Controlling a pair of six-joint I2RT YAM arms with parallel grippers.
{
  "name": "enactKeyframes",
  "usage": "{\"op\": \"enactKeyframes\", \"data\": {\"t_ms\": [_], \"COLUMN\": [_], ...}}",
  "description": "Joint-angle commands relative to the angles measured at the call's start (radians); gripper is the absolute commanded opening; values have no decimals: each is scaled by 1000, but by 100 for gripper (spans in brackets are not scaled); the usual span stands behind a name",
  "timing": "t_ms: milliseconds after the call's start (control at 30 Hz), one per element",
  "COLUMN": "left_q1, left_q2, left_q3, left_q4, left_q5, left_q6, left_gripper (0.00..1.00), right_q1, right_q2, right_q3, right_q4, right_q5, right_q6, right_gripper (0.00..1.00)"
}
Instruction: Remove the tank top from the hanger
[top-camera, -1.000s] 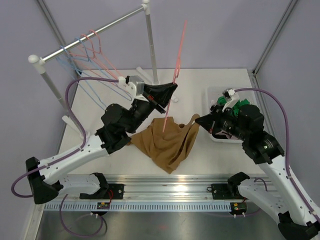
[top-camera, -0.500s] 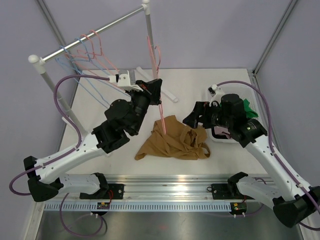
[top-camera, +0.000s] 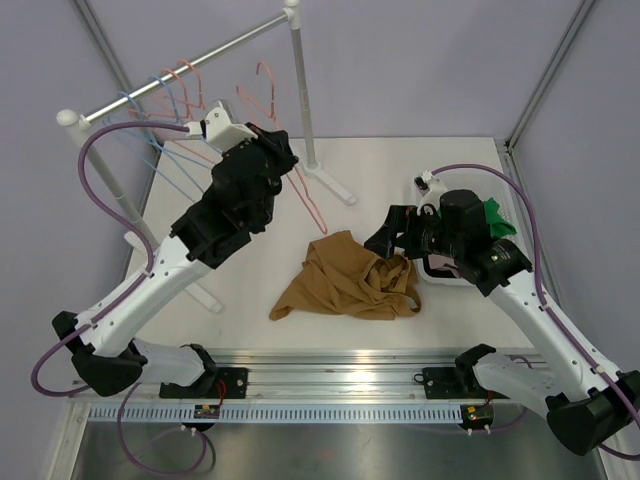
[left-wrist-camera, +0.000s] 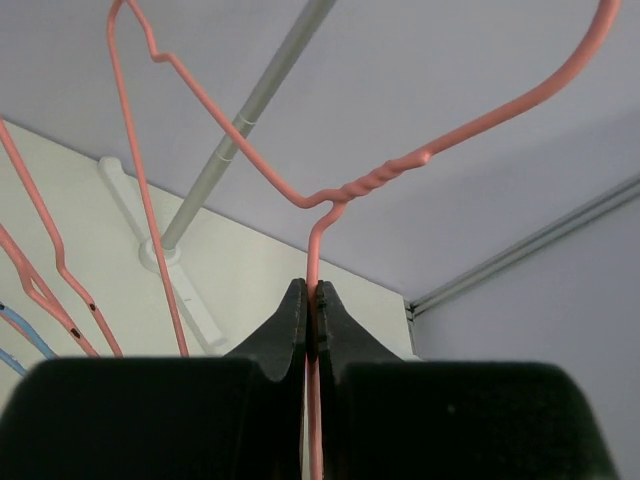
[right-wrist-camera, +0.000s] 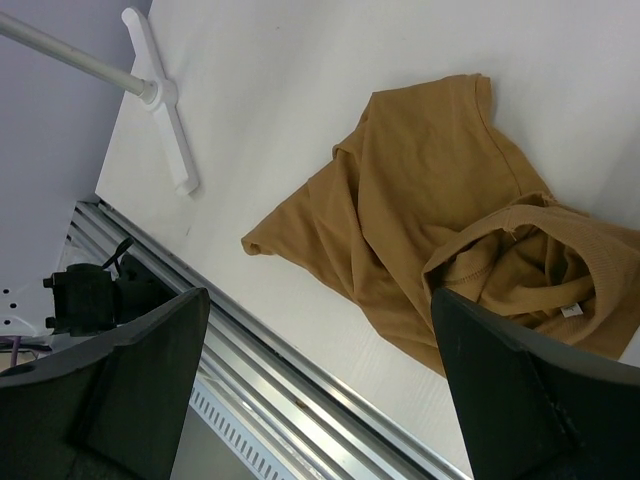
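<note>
The tan tank top (top-camera: 350, 283) lies crumpled on the white table, free of the hanger; it also shows in the right wrist view (right-wrist-camera: 450, 230). My left gripper (top-camera: 283, 150) is raised near the rail and shut on the pink wire hanger (top-camera: 300, 190), gripping its stem just below the twisted neck (left-wrist-camera: 313, 300). The hanger's hook (left-wrist-camera: 520, 95) points up. My right gripper (top-camera: 385, 232) is open and empty, hovering above the right edge of the tank top, its fingers (right-wrist-camera: 530, 400) wide apart.
A clothes rail (top-camera: 180, 70) with several pink and blue hangers (top-camera: 170, 110) stands at the back left, its post (top-camera: 300, 90) and foot (top-camera: 325, 180) behind the tank top. A white bin (top-camera: 440, 270) with green cloth (top-camera: 497, 215) sits at the right.
My left gripper has lifted the pink hanger out of the tank top and swung it back left toward the rail. The tank top dropped and settled flat. My right gripper let go and backed off.
</note>
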Motion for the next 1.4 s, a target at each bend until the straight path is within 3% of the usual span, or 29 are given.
{"op": "enactKeyframes", "data": {"t_ms": [0,333,667,933,1333,1367], "left_q1": [72,302,419,437,437,437], "left_q2": [53,208,367,325,288,286], "left_q3": [122,343,555,354,335,335], "left_q4": [-102,-208,-290,-226,-173,-174], "left_q5": [20,111,207,234,266,272], "left_q6": [-202,-273,-273,-336,-306,-304], "left_gripper": [0,0,0,0,0,8], "right_q1": [8,10,10,10,10,11], "right_q2": [-13,-16,5,21,19,25], "right_q3": [6,11,-12,-15,-15,-12], "right_q4": [51,46,66,72,75,74], "right_q5": [-9,-11,-28,-37,-45,-49], "right_q6": [10,4,-4,-14,-21,-21], "right_gripper": [100,100,99,100,99,100]}}
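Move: The stretch of rail I want for the pink hanger's hook is about 16 cm ahead of my left hand, 9 cm to its left and some 6 cm higher; I already grip the bare hanger by its neck. The nearest other pink hanger hangs about 10 cm left of that spot and 4 cm nearer me; the rail's right-hand corner is some 16 cm right of it and 8 cm farther out. From my right hand the spot is roughly 25 cm ahead, 29 cm left and 26 cm up. I carry the pink hanger forward about 14 cm and some 8 cm left to the rail with my left hand, easing up a couple of centimetres, then drop about 7 cm to set the hook over the rail and ease back up a centimetre. On the way I turn roughly 15 degrees counter-clockwise and tip the fingers a little down, keeping the neck pinched. ##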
